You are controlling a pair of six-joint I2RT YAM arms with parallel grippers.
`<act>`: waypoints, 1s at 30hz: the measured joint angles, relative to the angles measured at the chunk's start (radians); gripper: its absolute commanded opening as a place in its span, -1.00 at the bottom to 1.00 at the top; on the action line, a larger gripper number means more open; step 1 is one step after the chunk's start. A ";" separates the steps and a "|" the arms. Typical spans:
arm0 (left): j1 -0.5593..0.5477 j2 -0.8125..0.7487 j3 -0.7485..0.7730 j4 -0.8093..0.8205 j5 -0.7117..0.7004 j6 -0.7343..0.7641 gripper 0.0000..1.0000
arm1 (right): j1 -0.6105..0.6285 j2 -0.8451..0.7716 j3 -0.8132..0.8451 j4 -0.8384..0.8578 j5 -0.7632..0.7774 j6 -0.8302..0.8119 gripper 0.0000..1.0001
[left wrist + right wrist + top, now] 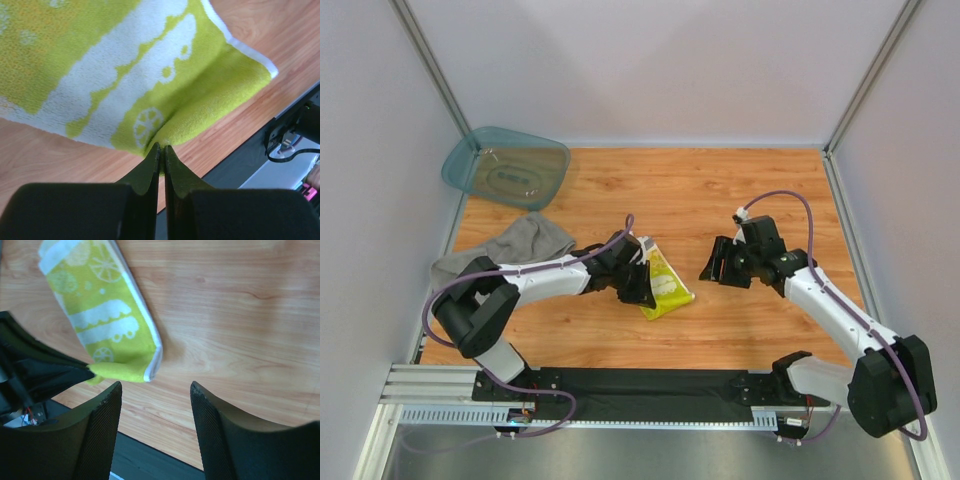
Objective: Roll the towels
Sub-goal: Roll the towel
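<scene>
The small yellow-and-white patterned cloth (665,283) lies folded on the wooden table near the middle. My left gripper (642,284) is shut on its near edge; the left wrist view shows the cloth (150,75) pinched between the closed fingertips (161,150). The right wrist view shows the cloth (102,315) held at its lower corner by the left gripper's dark finger. My right gripper (715,268) is open and empty, hovering to the right of the cloth (156,390). The large grey towel (510,245) lies crumpled at the left, partly under the left arm.
A translucent teal plastic tub (507,166) sits at the back left corner. White walls enclose the table on three sides. The black base rail (640,385) runs along the near edge.
</scene>
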 measured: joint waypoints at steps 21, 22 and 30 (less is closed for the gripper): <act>0.054 0.130 0.087 -0.093 0.010 0.056 -0.79 | 0.271 0.150 -0.030 0.207 -0.099 -0.020 -0.63; 0.054 0.132 0.092 -0.100 0.010 0.062 -0.79 | 0.275 0.173 -0.023 0.211 -0.095 -0.021 -0.63; 0.054 0.149 0.119 -0.133 0.007 0.097 -0.79 | 0.277 0.331 0.065 0.229 -0.032 -0.048 -0.65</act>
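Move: The right hand is empty; the middle of the towel's folded near edge lies roughly 8 cm to its left, 4 cm back and 8 cm below. The edge's right corner is only some 4 cm left and 3 cm back, while the left fingertips stand about 13 cm left, 4 cm back and 6 cm lower. The left hand already pinches the near edge by its left end; the towel's middle lies about 6 cm ahead of it, 4 cm right and 4 cm below. The right hand swings some 9 cm left over the towel's near edge towards the left gripper, rising a little and drawing back about 4 cm before it sinks roughly 6 cm from its high point and comes forward again, the hand turning some 20 degrees counter-clockwise and the fingers closing from half open to a narrow gap close above the folded edge. Meanwhile the left hand keeps its pinch, lowers its end of the edge about 3 cm and then eases it forward a little, towards the towel's body. ##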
